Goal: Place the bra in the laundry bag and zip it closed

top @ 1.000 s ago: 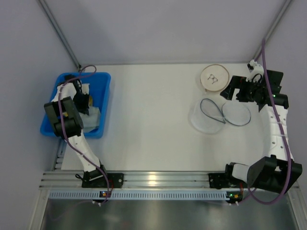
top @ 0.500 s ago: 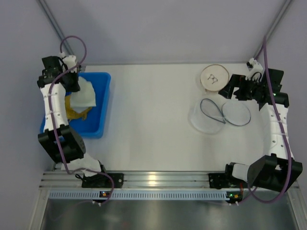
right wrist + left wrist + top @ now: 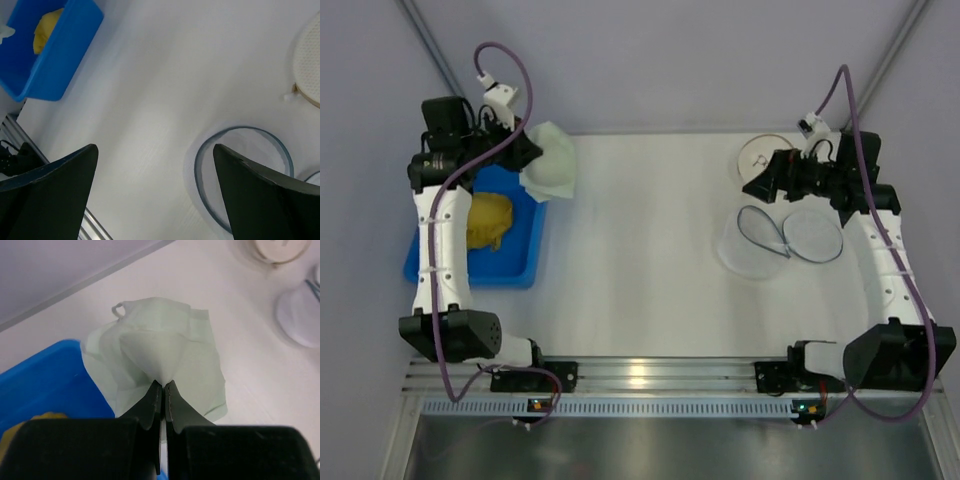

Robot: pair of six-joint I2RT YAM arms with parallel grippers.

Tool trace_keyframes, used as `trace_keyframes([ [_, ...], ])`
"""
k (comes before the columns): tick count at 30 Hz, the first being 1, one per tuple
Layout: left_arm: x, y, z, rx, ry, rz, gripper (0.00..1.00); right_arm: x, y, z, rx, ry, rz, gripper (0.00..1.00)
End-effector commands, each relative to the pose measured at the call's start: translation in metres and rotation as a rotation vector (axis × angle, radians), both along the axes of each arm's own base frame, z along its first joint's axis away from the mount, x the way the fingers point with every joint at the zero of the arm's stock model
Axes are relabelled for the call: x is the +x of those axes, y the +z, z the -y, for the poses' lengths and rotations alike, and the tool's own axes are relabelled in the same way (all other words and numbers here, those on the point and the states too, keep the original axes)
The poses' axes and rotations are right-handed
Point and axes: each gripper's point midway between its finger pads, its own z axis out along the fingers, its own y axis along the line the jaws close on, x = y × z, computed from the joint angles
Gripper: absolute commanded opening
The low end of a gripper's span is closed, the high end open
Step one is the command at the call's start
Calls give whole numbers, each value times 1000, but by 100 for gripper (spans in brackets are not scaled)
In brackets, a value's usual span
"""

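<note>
The pale mint-green cloth (image 3: 553, 163) hangs in the air over the far right corner of the blue bin, pinched by my left gripper (image 3: 527, 160). In the left wrist view the jaws (image 3: 163, 385) are shut on a fold of the cloth (image 3: 160, 350), and a thin strap loops at its top. The laundry bag (image 3: 770, 240) lies unzipped on the right of the table, its two mesh halves spread side by side. My right gripper (image 3: 762, 180) hovers open high above the bag's far edge. In the right wrist view its fingers (image 3: 155, 147) are wide apart, with the bag's dark zipper rim (image 3: 196, 167) below them.
A blue bin (image 3: 535, 235) at the left holds a yellow cloth lump (image 3: 488, 218). A white disc with a tan rim (image 3: 757, 155) lies behind the bag, partly covered by my right gripper. Grey walls close in the table's far and side edges.
My left arm has lifted the pale green cloth out of the bin and carried it up and right over the bin's far corner. My right gripper has shifted left, over the disc and the bag's edge.
</note>
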Motion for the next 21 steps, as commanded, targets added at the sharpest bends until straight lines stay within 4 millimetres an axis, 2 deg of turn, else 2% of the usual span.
trace_keyframes([
  [1, -25, 25, 72, -62, -236, 90, 0, -2, 28, -38, 21, 133, 118, 99],
  [2, -26, 17, 86, -44, -253, 72, 0, -5, 29, -47, 20, 162, 120, 99],
  [3, -29, -4, 114, -6, -278, 25, 0, -5, 26, -50, 19, 173, 111, 100],
  [4, -31, -16, 127, 8, -295, -4, 0, -6, 24, -52, 17, 177, 101, 99],
  [6, -30, -57, 151, 70, -279, -103, 0, -6, 17, -52, 6, 177, 80, 99],
  [8, -26, -95, 163, 129, -264, -187, 0, -9, 8, -49, -16, 181, 57, 99],
  [9, -33, -108, 179, 154, -297, -211, 0, -11, 4, -48, -27, 176, 47, 99],
  [11, -36, -144, 183, 236, -295, -268, 0, -14, -5, -44, -59, 180, 39, 99],
  [12, -43, -165, 197, 274, -323, -301, 0, -17, -11, -43, -66, 180, 26, 99],
  [13, -45, -177, 203, 294, -333, -305, 0, -19, -14, -41, -72, 174, 20, 99],
  [14, -46, -204, 199, 353, -313, -347, 1, -20, -17, -40, -79, 174, 14, 99],
  [15, -54, -216, 208, 386, -333, -357, 1, -22, -22, -38, -83, 167, 1, 99],
  [17, -61, -244, 210, 444, -333, -413, 4, -24, -26, -35, -88, 160, -6, 99],
  [18, -69, -252, 216, 460, -355, -427, 5, -25, -27, -33, -89, 155, -14, 99],
  [20, -86, -257, 224, 446, -426, -446, 24, -25, -31, -29, -99, 148, -22, 99],
  [21, -100, -260, 229, 432, -469, -463, 37, -26, -31, -28, -104, 147, -22, 99],
])
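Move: The bare mid-table patch where the bra is taken lies about 22 cm right, 9 cm back and 35 cm below the left hand, which already grips the bra. The blue bin is roughly 18 cm to that hand's left, level with it; the laundry bag's open pouch is some 51 cm to its right. From the right hand, the patch is about 25 cm left and 4 cm back, the pouch 4 cm ahead and 4 cm right, about 27 cm down. The bra, still pinched by the left hand, swings away from the bin to the right by about 21 cm, then goes down nearly 28 cm to mid-table and slightly back, the wrist tipping down and turning clockwise; the fingers start to open at the end. The empty, open right hand shifts left, then sinks about 4 cm. ##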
